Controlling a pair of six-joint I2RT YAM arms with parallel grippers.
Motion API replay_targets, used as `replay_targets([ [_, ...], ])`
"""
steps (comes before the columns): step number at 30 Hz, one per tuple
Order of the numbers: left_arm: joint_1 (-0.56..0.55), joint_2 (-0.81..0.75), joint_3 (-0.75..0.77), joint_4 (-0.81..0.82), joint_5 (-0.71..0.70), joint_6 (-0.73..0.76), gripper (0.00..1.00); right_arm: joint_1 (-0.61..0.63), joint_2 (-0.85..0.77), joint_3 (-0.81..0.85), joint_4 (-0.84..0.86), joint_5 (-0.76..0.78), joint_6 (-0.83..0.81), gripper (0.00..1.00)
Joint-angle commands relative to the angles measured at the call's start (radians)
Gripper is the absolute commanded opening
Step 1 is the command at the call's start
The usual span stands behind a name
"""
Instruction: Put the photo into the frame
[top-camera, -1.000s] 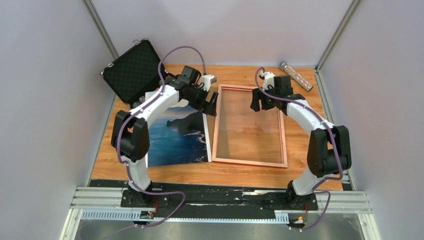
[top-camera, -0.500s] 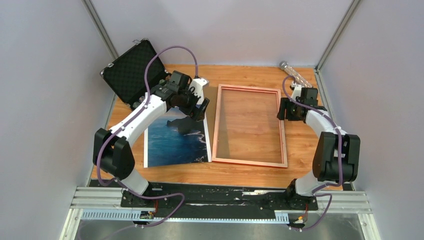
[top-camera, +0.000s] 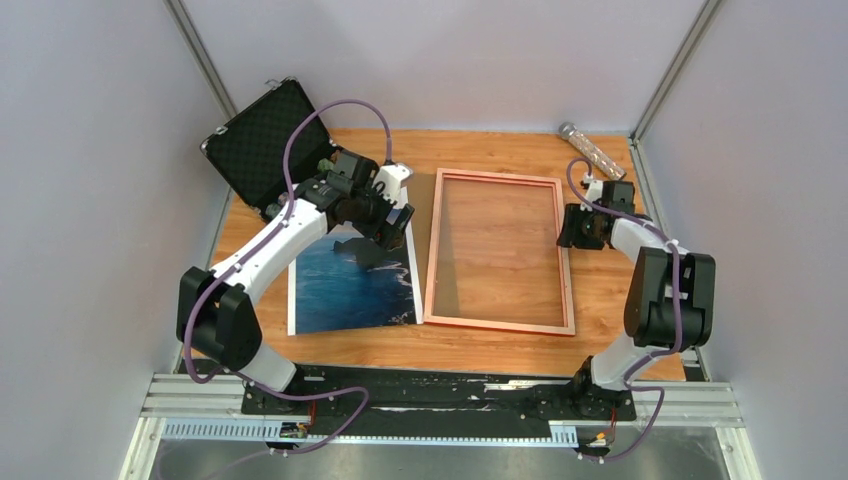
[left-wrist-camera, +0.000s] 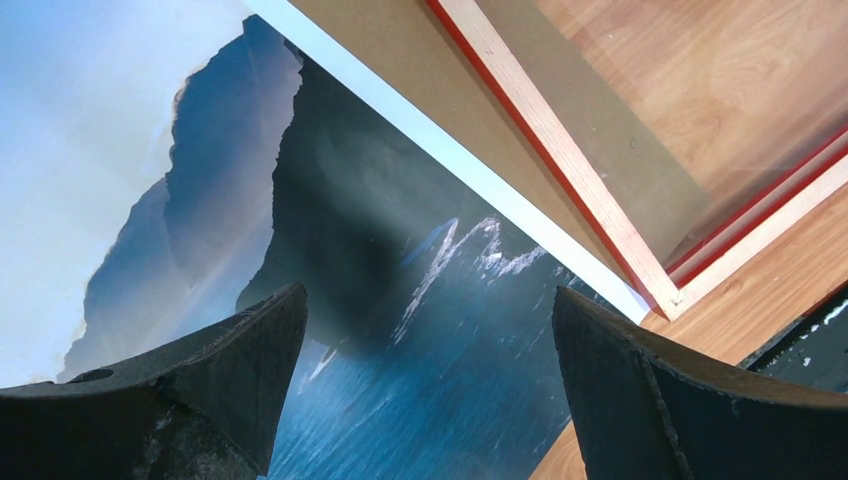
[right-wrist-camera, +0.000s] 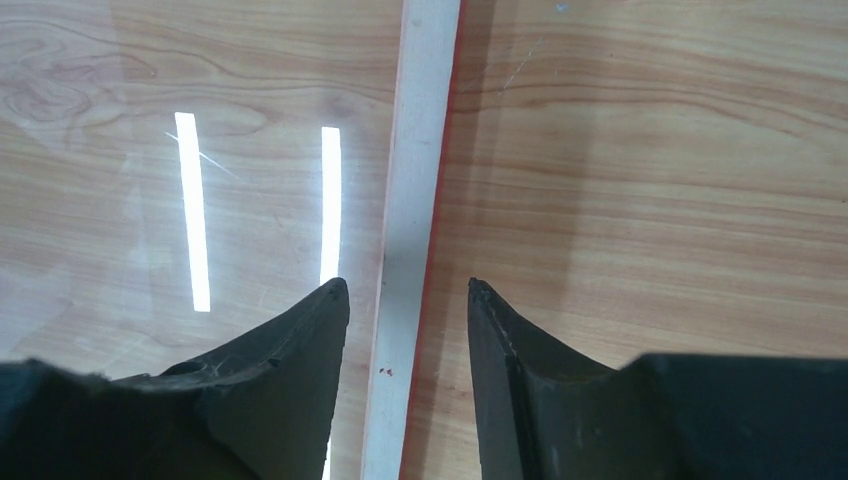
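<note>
The photo (top-camera: 350, 285), blue sea and dark cliffs with a white border, lies flat on the table at the left. My left gripper (top-camera: 392, 225) hovers over its far right corner, open and empty; in the left wrist view the photo (left-wrist-camera: 400, 300) fills the space under the gripper (left-wrist-camera: 430, 292). The frame (top-camera: 500, 325) lies flat at centre, copper face up. My right gripper (top-camera: 572, 232) is at its right rail. In the right wrist view the rail (right-wrist-camera: 420, 150) runs between the fingers of the gripper (right-wrist-camera: 407, 285), open, with a gap on each side.
A black foam-lined case (top-camera: 262, 140) stands open at the back left. A metal cylinder (top-camera: 592, 150) lies at the back right. A strip of brown board (left-wrist-camera: 430, 80) shows between the photo's edge and the frame's left rail (left-wrist-camera: 560, 150). Glass in the frame reflects lights (right-wrist-camera: 190, 200).
My left gripper drew back a little left over the photo. My right gripper moved right from inside the frame to its right rail, jaws narrowing.
</note>
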Motion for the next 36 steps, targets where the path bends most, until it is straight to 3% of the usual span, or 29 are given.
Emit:
replay_targets([
  [1, 0.001, -0.05, -0.007, 0.046, -0.002, 0.014, 1.0, -0.01, 0.028, 0.004, 0.016, -0.014, 0.007, 0.45],
  [7, 0.001, -0.055, -0.015, 0.051, -0.001, 0.015, 1.0, -0.015, 0.06, 0.009, 0.016, -0.013, 0.002, 0.38],
  [16, 0.001, -0.061, -0.033, 0.07, -0.005, 0.005, 1.0, -0.082, 0.053, 0.019, -0.002, -0.051, 0.01, 0.11],
  [36, 0.031, -0.014, -0.031, 0.063, -0.049, -0.001, 1.0, -0.179, 0.059, 0.115, -0.063, -0.071, -0.215, 0.08],
])
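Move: The right gripper hangs partly open with the frame's right rail straight below, about 3 cm down. From it the frame's middle lies some 13 cm to the left and 4 cm back, the photo's middle about 40 cm left and 5 cm back, and the glitter tube 17 cm ahead and 4 cm right, all 2 to 4 cm lower. For the left gripper that rail is roughly 32 cm right, 3 cm ahead and 15 cm down. Lower the right gripper about 2 cm so that its fingers straddle the frame's right rail, and close them to pinch it. Keeping that grip, drag the frame to the right, away from the photo, by roughly 5 cm with a slight draw back, and ease up a touch at the end. ##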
